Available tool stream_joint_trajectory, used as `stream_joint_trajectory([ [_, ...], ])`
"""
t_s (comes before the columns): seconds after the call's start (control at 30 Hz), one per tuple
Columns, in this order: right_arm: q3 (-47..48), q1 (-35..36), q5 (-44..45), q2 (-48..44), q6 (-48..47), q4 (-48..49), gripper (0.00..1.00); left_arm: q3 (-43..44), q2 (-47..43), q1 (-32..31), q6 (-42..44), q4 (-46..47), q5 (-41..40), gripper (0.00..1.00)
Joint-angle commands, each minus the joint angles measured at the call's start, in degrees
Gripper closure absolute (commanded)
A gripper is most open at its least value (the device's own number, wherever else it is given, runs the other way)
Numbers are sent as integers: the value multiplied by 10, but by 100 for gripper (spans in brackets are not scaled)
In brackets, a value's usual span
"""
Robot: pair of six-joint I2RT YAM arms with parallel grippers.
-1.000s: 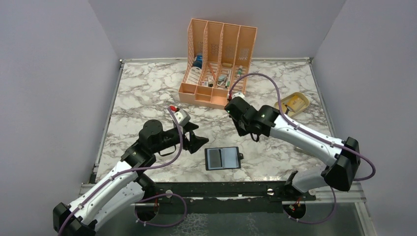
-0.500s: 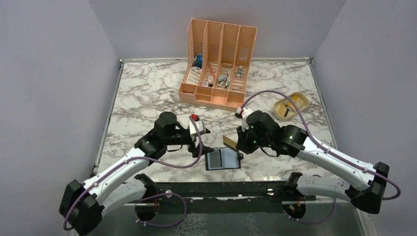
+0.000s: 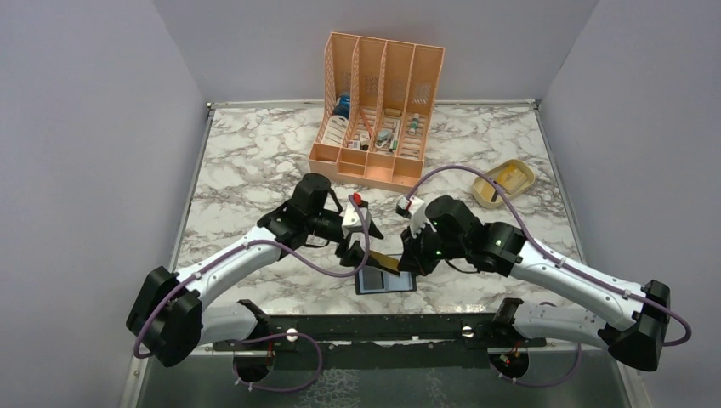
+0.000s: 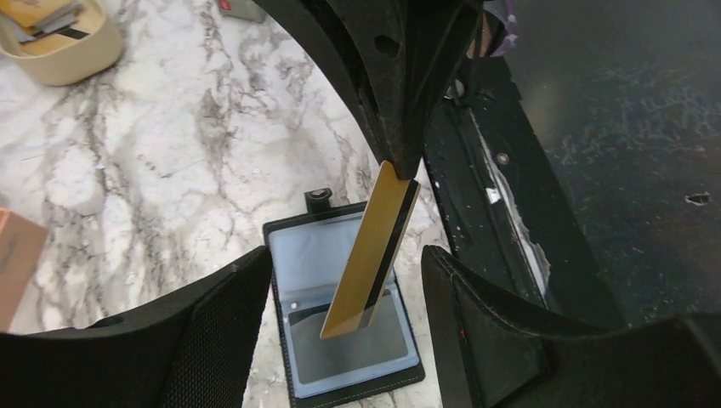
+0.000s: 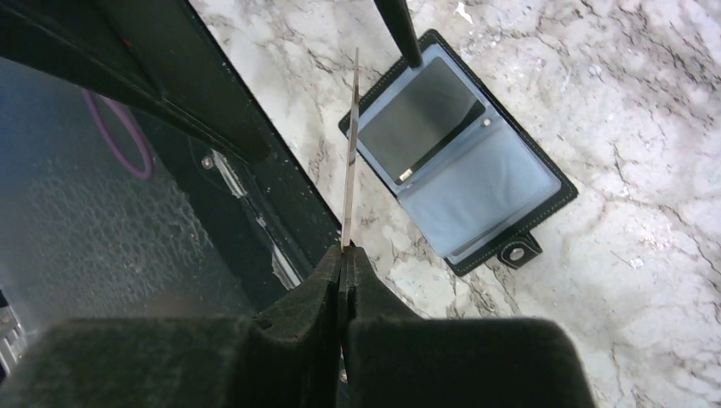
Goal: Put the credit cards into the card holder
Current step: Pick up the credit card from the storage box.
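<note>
The black card holder (image 3: 385, 279) lies open on the marble near the front edge, its snap tab to the right. A dark card (image 5: 421, 119) sits in one greyish pocket. My right gripper (image 3: 408, 257) is shut on a gold card with a black stripe (image 4: 370, 255) and holds it tilted, with its lower end over the holder (image 4: 340, 323). In the right wrist view this card (image 5: 349, 153) shows edge-on, rising from the right gripper (image 5: 344, 255). My left gripper (image 4: 344, 259) is open and empty, with its fingers either side of the card and over the holder's left part (image 3: 357, 246).
A beige oval dish (image 3: 503, 183) holding more cards stands at the right; it also shows in the left wrist view (image 4: 59, 51). The tall orange slotted organizer (image 3: 377, 110) stands at the back. The black front rail (image 3: 383, 327) runs just below the holder.
My right gripper has moved from near the organizer to the holder, with the gold card showing in it. My left gripper has swung right to the holder's left edge.
</note>
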Motion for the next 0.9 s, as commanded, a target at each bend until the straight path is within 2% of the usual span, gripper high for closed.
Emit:
stream_joint_trajectory([
  [0.0,0,1,-45,4,-23,54,99,26,29,-3,61,-57,87,34],
  [0.07,-1,1,-60,7,-25,69,99,28,40,-3,71,-72,94,39],
  [0.37,-4,1,-71,24,-38,91,99,38,54,-3,95,-107,89,88],
  [0.47,0,1,-54,27,-32,87,99,46,52,-3,90,-114,71,99],
  [0.53,2,1,-30,17,-11,88,97,50,50,-3,79,-115,55,100],
  [0.67,-8,1,43,-25,52,101,80,40,43,-3,23,-93,9,100],
  [0.77,-26,1,79,-54,83,112,66,10,25,-2,-70,-22,-56,100],
  [0.87,-44,1,112,-80,134,124,61,-28,1,-2,-200,90,-104,100],
])
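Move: The gold-and-black credit card, held by one end in the right fingers, has its middle about 3 cm left, 2 cm ahead and 1 cm below the right hand. From the open left hand it is some 5 cm right, 3 cm back and 4 cm lower. The open card holder lies on the table about 14 cm below the right hand, some 5 cm ahead and 3 cm left; the dark card in it sits about 3 cm left of the holder's middle. The credit card changes hands above the holder: the right hand keeps its end pinched and eases it about 2.5 cm left, while the left sinks some 3 cm and draws back 2 cm, shutting its fingers on the free end. The right then opens about a third and backs off, mostly up, with a little forward and right; the left swings back forward about 2 cm, tipping slightly. ##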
